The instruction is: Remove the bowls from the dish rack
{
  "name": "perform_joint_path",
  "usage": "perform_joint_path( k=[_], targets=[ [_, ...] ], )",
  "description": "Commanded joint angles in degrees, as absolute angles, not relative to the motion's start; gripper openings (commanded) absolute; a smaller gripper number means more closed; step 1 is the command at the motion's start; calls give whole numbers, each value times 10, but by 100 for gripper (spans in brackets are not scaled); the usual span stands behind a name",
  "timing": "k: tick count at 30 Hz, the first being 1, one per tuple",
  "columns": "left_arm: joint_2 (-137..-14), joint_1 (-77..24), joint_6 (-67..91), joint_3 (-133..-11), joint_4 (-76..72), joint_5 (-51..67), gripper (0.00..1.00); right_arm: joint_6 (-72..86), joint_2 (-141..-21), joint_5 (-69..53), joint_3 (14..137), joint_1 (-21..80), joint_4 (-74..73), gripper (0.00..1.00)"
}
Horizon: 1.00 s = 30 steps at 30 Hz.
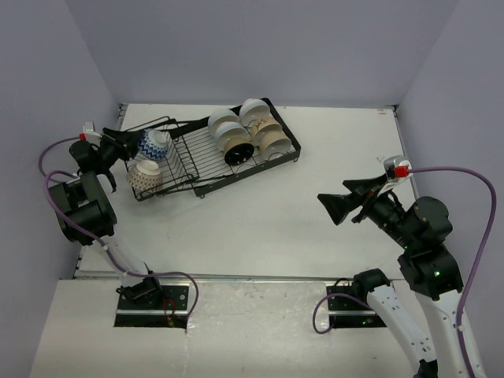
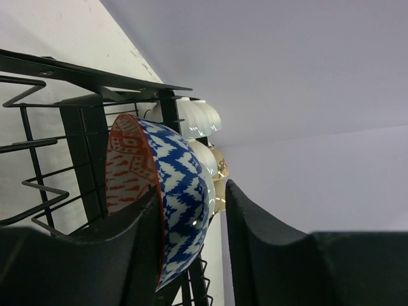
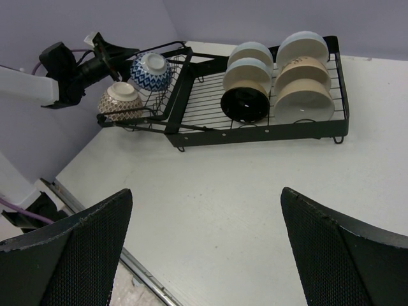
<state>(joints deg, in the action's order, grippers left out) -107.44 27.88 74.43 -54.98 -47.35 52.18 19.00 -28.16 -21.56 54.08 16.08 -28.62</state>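
Observation:
The black wire dish rack lies at the back of the table. In its basket end a blue-and-white bowl sits upside down, with a tan patterned bowl below it. My left gripper straddles the blue-and-white bowl's wall. One finger is against the red-patterned inside, and the other stands off the outside with a gap, and the gripper is closing. Several white, tan and dark-inside bowls stand in the tray section. My right gripper hangs wide open over bare table, holding nothing.
The walls close in on the table at the left, right and back. The rack's basket end sits near the table's left edge. Bare table surface lies between the rack and the arm bases.

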Motion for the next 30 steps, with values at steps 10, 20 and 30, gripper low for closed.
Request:
perform_joint_path(
  k=[10, 20, 30],
  targets=[
    [-1071, 265, 751, -567, -455, 554, 27, 183, -293, -209, 541, 163, -265, 99],
    [-1067, 260, 745, -591, -430, 554, 0, 183, -292, -208, 540, 163, -265, 99],
    [-1022, 236, 762, -671, -479, 575, 0, 184, -296, -208, 539, 162, -265, 99]
  ],
)
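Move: The left hand's open fingers already straddle the rim of the blue-patterned bowl, whose middle is about 5 cm right, 1 cm ahead and 2 cm below. The brown-patterned bowl sits some 11 cm back, 2 cm right and 5 cm lower; the black bowl is roughly 33 cm right, 3 cm back and 5 cm below. From the idle right hand, the blue-patterned bowl is about 26 cm ahead, 55 cm left and 18 cm below. Left fingers pinch the blue-patterned bowl's rim while easing about 2 cm right, then raise it some 3 cm. ##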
